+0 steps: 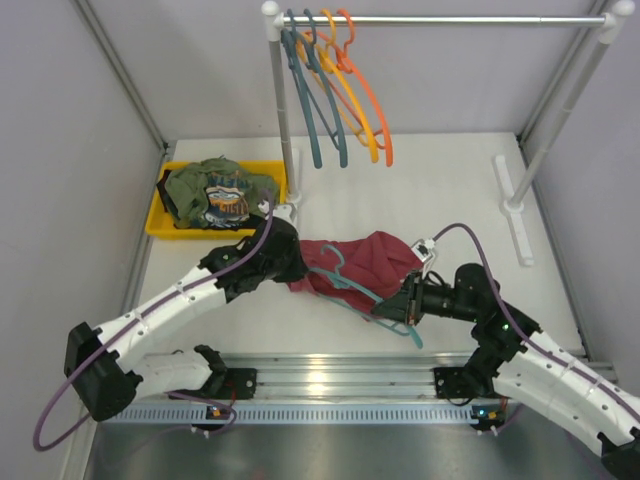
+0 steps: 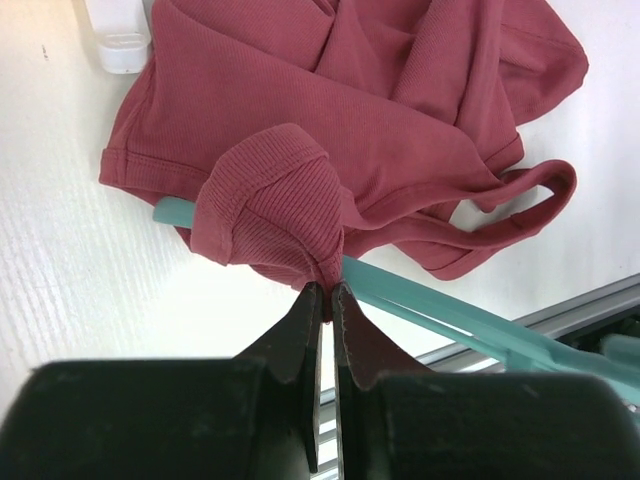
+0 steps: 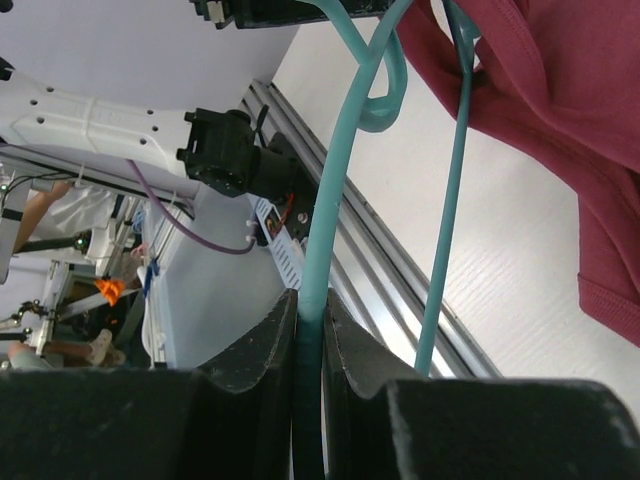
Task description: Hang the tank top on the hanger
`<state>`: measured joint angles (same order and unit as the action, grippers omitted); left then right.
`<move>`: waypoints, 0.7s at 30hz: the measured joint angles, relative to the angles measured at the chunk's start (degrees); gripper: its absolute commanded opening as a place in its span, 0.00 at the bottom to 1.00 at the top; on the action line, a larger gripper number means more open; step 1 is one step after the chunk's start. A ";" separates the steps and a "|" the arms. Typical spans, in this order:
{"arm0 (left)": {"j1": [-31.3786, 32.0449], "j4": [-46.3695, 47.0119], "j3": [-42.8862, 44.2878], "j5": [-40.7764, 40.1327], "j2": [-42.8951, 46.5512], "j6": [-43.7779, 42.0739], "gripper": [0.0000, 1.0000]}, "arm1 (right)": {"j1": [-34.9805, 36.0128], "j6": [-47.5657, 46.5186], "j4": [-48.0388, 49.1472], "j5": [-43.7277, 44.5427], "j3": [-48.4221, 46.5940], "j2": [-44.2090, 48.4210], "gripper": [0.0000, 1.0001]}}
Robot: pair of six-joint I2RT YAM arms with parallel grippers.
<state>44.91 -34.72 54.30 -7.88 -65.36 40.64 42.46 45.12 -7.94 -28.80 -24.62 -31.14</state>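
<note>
The maroon tank top [image 1: 365, 258] lies bunched on the white table with the light teal hanger [image 1: 352, 287] lying across it, hook toward the left. My left gripper [image 1: 290, 268] is shut on a fold of the tank top [image 2: 285, 215] at its left edge, and the hanger's arm [image 2: 440, 305] runs just beyond the fingertips. My right gripper [image 1: 398, 307] is shut on the hanger's arm [image 3: 335, 215] near its right end. The tank top [image 3: 540, 80] shows at the upper right of the right wrist view.
A yellow bin [image 1: 160, 213] holding an olive-green printed garment [image 1: 215, 192] stands at the back left. A white rack [image 1: 277, 110] at the back carries slate-blue, yellow and orange hangers [image 1: 340, 95]. A metal rail [image 1: 330, 375] runs along the near edge.
</note>
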 measured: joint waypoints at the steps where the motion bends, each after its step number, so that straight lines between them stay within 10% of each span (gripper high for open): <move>1: 0.04 0.00 0.00 0.26 0.00 0.00 0.00 | 0.00 0.04 2.12 -0.02 1.01 -0.55 0.00; 21: 0.26 0.87 -0.94 2.12 2.14 0.11 0.08 | 3.21 1.01 34.49 3.21 11.10 -16.79 0.00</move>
<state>45.17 -33.85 53.36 -5.76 -63.22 40.75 45.67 46.13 26.55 -25.58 -13.52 -47.92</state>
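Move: Just ahead of and to the left of the left hand, some 3 cm out and 5 cm left, is the leading end of the hanger, already poking past the tank top edge this hand pinches. From the right hand, which grips the hanger, that pinched edge is about 23 cm left, 7 cm ahead and a few cm lower. The hanger's hook stands some 16 cm left and 11 cm ahead of the right hand, the tank top's loose body roughly 11 cm left, 10 cm ahead and 14 cm below. Feeding the hanger onwards under the held-up edge of the tank top, the right hand sinks about 4 cm while going some 3.5 cm left and a little forward, keeping its grip and barely turning. The left hand stays almost in place, still pinching the raised edge clear of the table as the hanger passes beside its fingertips. ##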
